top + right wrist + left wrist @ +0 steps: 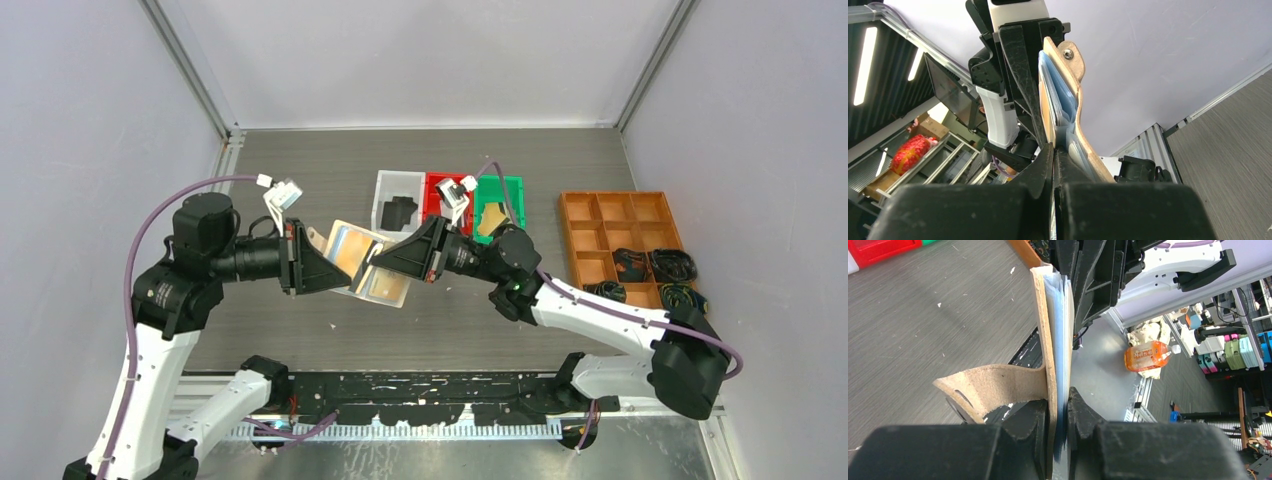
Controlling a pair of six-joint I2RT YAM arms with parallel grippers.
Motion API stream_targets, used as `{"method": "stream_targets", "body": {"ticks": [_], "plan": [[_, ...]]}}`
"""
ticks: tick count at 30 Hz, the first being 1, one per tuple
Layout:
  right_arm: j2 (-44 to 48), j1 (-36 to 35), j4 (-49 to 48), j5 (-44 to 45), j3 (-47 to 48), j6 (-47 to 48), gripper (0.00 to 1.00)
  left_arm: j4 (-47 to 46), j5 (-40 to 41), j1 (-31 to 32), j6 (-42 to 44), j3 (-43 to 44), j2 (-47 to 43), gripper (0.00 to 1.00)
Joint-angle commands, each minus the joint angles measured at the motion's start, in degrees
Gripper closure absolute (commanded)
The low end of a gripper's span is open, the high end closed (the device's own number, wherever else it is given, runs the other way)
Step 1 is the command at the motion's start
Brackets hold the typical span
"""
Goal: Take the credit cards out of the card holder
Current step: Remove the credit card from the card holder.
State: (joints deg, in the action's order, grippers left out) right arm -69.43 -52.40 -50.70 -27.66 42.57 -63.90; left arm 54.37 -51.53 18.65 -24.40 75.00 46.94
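The tan card holder (368,264) hangs open above the table between both grippers, its shiny sleeves facing up. An orange credit card (350,252) shows inside a sleeve. My left gripper (335,270) is shut on the holder's left edge. In the left wrist view its jaws (1060,407) pinch the tan cover and clear sleeves (1055,330), and the snap tab (988,387) curls off to the left. My right gripper (385,262) is shut on a thin inner layer of the holder (1054,150); whether that layer is a sleeve or a card is unclear. The snap flap (1068,55) stands above those jaws.
Behind the holder stand a white bin (384,182) with a black object (400,212), a red bin (434,182) and a green bin (512,187) with a tan card (490,222). An orange compartment tray (600,212) with black cables sits at the right.
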Motion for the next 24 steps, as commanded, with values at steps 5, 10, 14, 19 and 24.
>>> {"method": "stream_targets", "body": {"ticks": [5,10,14,19,24], "plan": [[2.8,0.0,-7.8,2.7,-2.7,0.8,0.99,-4.1,0.8,-0.6,-0.4,3.7,-0.9,0.96],[-0.1,-0.1,-15.4,4.8,-3.1,-1.4,0.99,-5.0,-0.3,-0.8,-2.0,3.7,-0.4,0.97],[-3.1,-0.2,-16.8,3.6,-0.4,-3.0,0.79,-5.5,-1.1,-0.9,-2.7,3.7,-0.3,0.98],[-4.9,-0.5,-17.2,4.8,1.8,-3.5,0.49,-5.9,-1.4,-1.1,-3.5,3.7,-0.3,1.00],[-6.5,-0.9,-16.6,4.8,4.5,-3.7,0.51,-6.1,-1.2,-1.3,-3.4,4.0,-0.2,1.00]]}}
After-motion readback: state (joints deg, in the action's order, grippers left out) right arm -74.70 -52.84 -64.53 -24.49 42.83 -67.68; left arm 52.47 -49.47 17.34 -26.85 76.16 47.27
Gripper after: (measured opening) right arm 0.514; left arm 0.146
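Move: From the right fingers, shut at the striped edge of the gold credit card, that card's middle lies about 4 cm to the left, 1 cm ahead and level. The card holder's middle is roughly 1 cm to the left, level front to back; the white box is some 13 cm ahead, 1 cm to the right and 33 cm below. For the left hand, still gripping the holder, the card's middle lies around 4 cm ahead and 1 cm to the right, level. Ease the shut right fingers barely 1 cm more to the right, then open them about halfway and come back about 1 cm left towards the card, rising some 2 cm and tipping the fingertips up a little, so they straddle its striped edge. Keep the left grip on the holder, carrying it about 1 cm forward and slightly up. ##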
